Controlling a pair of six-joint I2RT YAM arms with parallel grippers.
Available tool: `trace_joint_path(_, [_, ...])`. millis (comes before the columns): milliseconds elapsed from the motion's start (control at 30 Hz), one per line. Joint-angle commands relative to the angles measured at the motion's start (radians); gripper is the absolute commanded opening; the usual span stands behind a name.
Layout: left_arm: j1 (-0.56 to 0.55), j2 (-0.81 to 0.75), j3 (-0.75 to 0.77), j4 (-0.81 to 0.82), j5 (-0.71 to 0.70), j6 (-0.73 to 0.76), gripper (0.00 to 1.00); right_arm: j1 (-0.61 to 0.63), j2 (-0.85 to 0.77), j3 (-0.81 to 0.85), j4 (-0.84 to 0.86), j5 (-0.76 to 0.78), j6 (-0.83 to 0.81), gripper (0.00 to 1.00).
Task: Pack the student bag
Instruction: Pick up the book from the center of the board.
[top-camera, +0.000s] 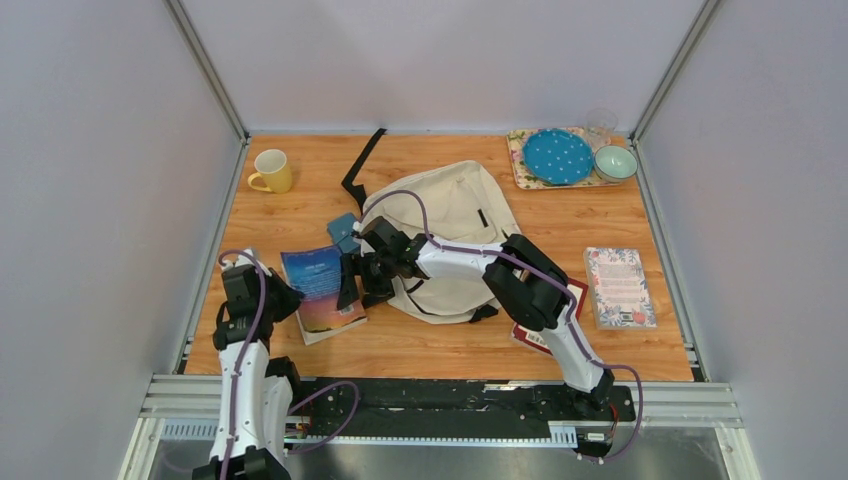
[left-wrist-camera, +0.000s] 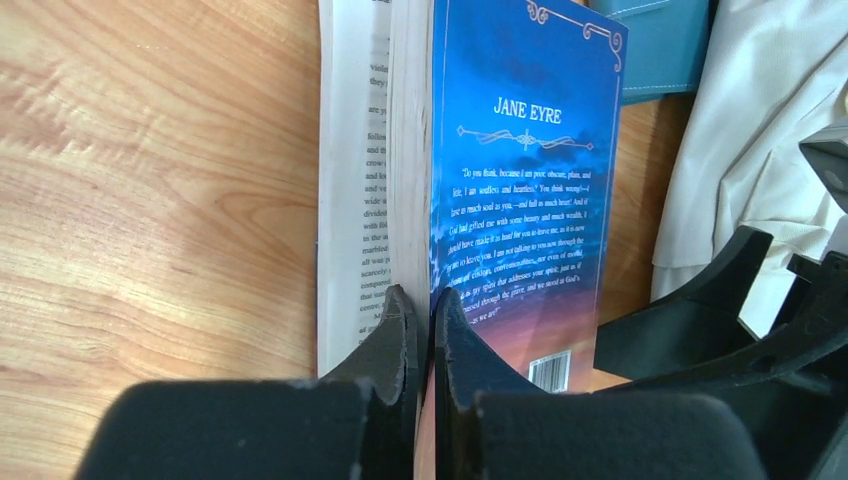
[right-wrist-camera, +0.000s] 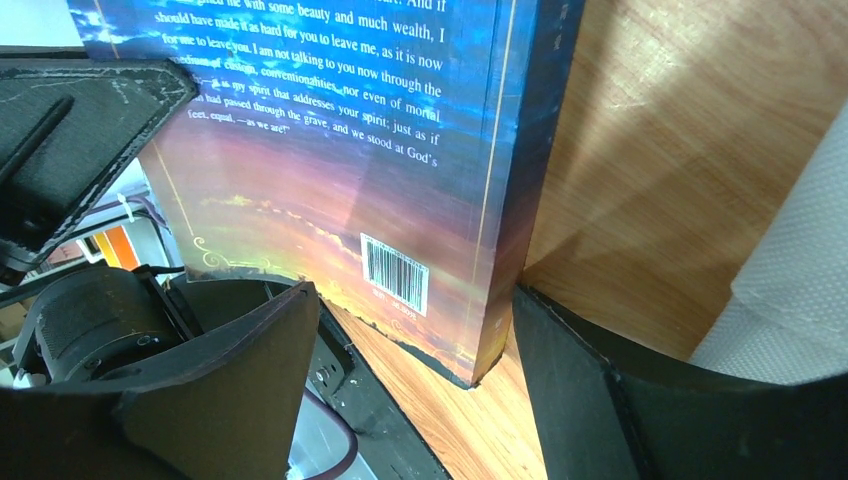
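Note:
The student bag (top-camera: 455, 225), cream with black straps, lies in the middle of the table; its fabric shows in the left wrist view (left-wrist-camera: 760, 120) and the right wrist view (right-wrist-camera: 800, 290). A blue "Jane Eyre" book (top-camera: 322, 288) lies left of it. My left gripper (top-camera: 288, 300) is shut on the book's back cover (left-wrist-camera: 520, 180), which stands up off the pages (left-wrist-camera: 350, 190); the gripper (left-wrist-camera: 432, 312) pinches the cover's near edge. My right gripper (top-camera: 352, 282) is open, its jaws either side of the book's spine corner (right-wrist-camera: 480, 340), not touching it.
A teal object (top-camera: 345, 232) lies between book and bag. A yellow mug (top-camera: 272, 171) stands far left. A tray (top-camera: 522, 165) with a blue plate, a bowl and a glass is at the far right. A floral book (top-camera: 620, 287) and a red book (top-camera: 575, 300) lie right.

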Motion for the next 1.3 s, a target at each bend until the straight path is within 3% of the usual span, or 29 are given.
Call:
trace_joint_path(0, [-0.020,-0.017,0.080,-0.123,0.049,0.008,0.00,0.027,-0.023,-0.016,0.074,-0.034,-0.012,0.77])
trace_joint_path(133, [-0.020,-0.038,0.163,-0.172,-0.031,0.075,0.00,0.026,-0.106,-0.050,0.083,-0.017,-0.034,0.80])
trace_joint_path(300, [-0.020,-0.072,0.260,-0.185,0.007,0.108,0.00,0.004,-0.249,-0.149,0.098,0.030,-0.035,0.81])
trace_joint_path(600, [-0.021,-0.074,0.321,-0.090,0.299,0.121,0.00,-0.082,-0.450,-0.347,0.178,0.064,0.012,0.81])
trace_joint_path(933, [-0.021,-0.038,0.421,0.039,0.562,0.085,0.00,-0.114,-0.519,-0.471,0.288,0.052,0.070,0.82])
trace_joint_path(1267, [-0.023,-0.041,0.248,0.366,0.740,-0.156,0.00,-0.152,-0.563,-0.600,0.581,-0.062,0.204,0.82])
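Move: The left hand already pinches the left-hand edge of the blue Jane Eyre book, whose middle lies about 5 cm to its right, 1 cm ahead and 3 cm below. The bag's middle is some 29 cm to its right, 12 cm ahead and 3 cm lower, and the blue wallet 9 cm right, 14 cm ahead and 5 cm lower. From the open right hand at the spine, the book's middle is roughly 7 cm left, 1 cm ahead and 2 cm below. Straight up at first, then up and to the right, the left hand hoists the book by its pinched page edge, rising about 17 cm and swinging some 8 cm right on the bag's side, while its fingers tilt up and turn clockwise by nearly 30 degrees. The right hand backs off some 9 cm to the right and rises about 8 cm, jaws still wide open beside the spine. ##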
